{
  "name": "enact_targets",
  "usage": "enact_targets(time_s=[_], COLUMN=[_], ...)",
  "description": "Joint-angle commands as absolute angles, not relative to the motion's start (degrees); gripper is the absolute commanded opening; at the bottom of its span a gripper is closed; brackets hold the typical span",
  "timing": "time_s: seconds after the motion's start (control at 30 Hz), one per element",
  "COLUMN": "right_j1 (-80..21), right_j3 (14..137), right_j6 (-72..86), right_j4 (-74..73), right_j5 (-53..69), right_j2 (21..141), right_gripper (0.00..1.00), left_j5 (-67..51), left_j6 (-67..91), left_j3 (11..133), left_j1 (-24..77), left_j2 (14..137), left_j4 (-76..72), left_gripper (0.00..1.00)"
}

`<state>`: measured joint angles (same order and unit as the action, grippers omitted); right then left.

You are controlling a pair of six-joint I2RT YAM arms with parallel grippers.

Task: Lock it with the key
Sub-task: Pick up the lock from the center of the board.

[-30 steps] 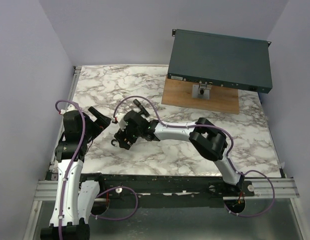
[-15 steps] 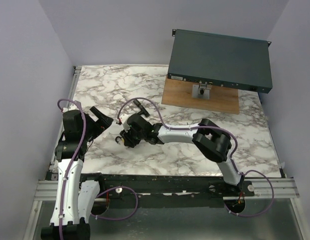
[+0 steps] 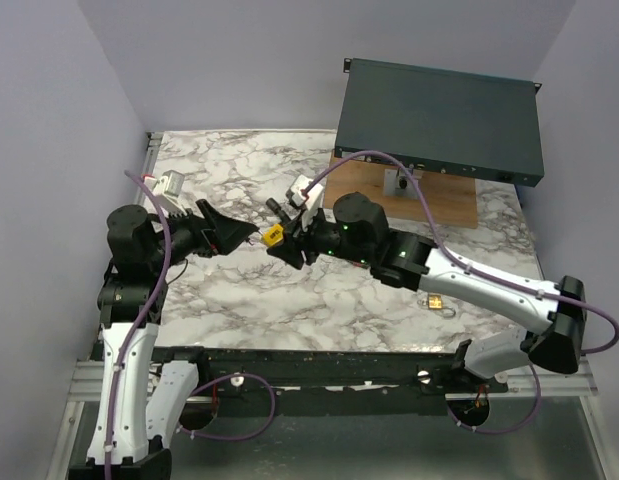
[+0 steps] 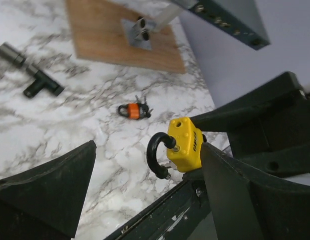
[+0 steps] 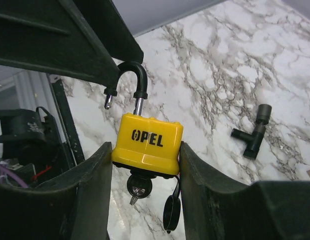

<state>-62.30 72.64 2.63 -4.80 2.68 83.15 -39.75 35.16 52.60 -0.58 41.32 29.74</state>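
Observation:
A yellow padlock is held above the marble table by my right gripper, which is shut on the body's two sides. Its black shackle stands open and points at the left arm. The key sits in the keyhole under the body, with a black dust cap dangling beside it. In the top view the padlock hangs between the two arms. My left gripper is open, its fingers wide apart around the shackle, the right one close beside the padlock body.
An orange padlock lies on the marble near the right arm. A black T-shaped fitting lies further back. A wooden board with a metal mounting bracket sits at the back right, under a dark rack box.
My right gripper has risen from the table with the yellow padlock and swung back. The left gripper lifted and turned toward it, and now straddles the shackle.

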Motion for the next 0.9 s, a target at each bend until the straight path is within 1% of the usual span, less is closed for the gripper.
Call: enact_targets(time_s=[0.0, 0.1, 0.2, 0.3, 0.37, 0.47, 0.57, 0.7, 0.87], right_j1=[-62.67, -62.68, -62.69, -62.67, -62.72, -62.79, -62.78, -62.80, -62.79], right_j3=[75.14, 76.41, 77.11, 78.59, 79.98, 81.05, 81.46, 81.84, 82.42], right_j6=[1.77, 1.43, 1.27, 1.23, 0.93, 0.58, 0.59, -1.41, -1.92], right_j4=[-13.38, -17.12, -19.32, -21.42, -23.32, -25.35, -26.40, -26.98, -27.07], right_j5=[5.34, 5.12, 5.10, 5.94, 6.71, 7.13, 7.39, 7.61, 8.43], right_j2=[78.46, 75.08, 71.81, 69.19, 68.40, 67.35, 66.82, 67.27, 67.41], right_gripper=[0.01, 0.01, 0.01, 0.01, 0.01, 0.01, 0.01, 0.01, 0.01], left_j5=[-51.67, -56.16, -57.69, -58.33, -58.88, -59.18, -61.24, -64.04, -65.58], left_j6=[37.82, 39.72, 37.47, 36.09, 36.04, 37.68, 39.45, 42.30, 43.47], left_j3=[57.02, 59.57, 62.85, 63.96, 64.19, 64.70, 66.05, 66.35, 66.04], left_j1=[1.35, 3.19, 5.68, 7.33, 7.71, 7.76, 7.88, 9.17, 10.86], left_j2=[40.12, 41.35, 42.91, 43.79, 44.43, 45.69, 47.99, 49.24, 50.03], left_j4=[18.69, 16.42, 20.54, 23.14, 24.23, 25.11, 26.32, 24.24, 23.48], left_gripper=[0.82, 0.80, 0.76, 0.76, 0.75, 0.68, 0.64, 0.62, 0.55])
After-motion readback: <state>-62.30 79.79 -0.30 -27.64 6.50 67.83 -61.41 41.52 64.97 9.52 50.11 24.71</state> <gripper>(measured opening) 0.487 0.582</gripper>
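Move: The yellow lock, already gripped in the right fingers about at the right hand's own point, lies some 8 cm to the left hand's right, about 1 cm ahead and 1 cm lower. On the table, from the right hand, the black T-piece lies about 23 cm ahead, 2 cm left and 26 cm below, and the orange lock about 8 cm ahead, 18 cm right and equally low. Right hand carries the lock 8 cm right, up and back; left follows, turning clockwise 30 degrees, fingers narrowing. ##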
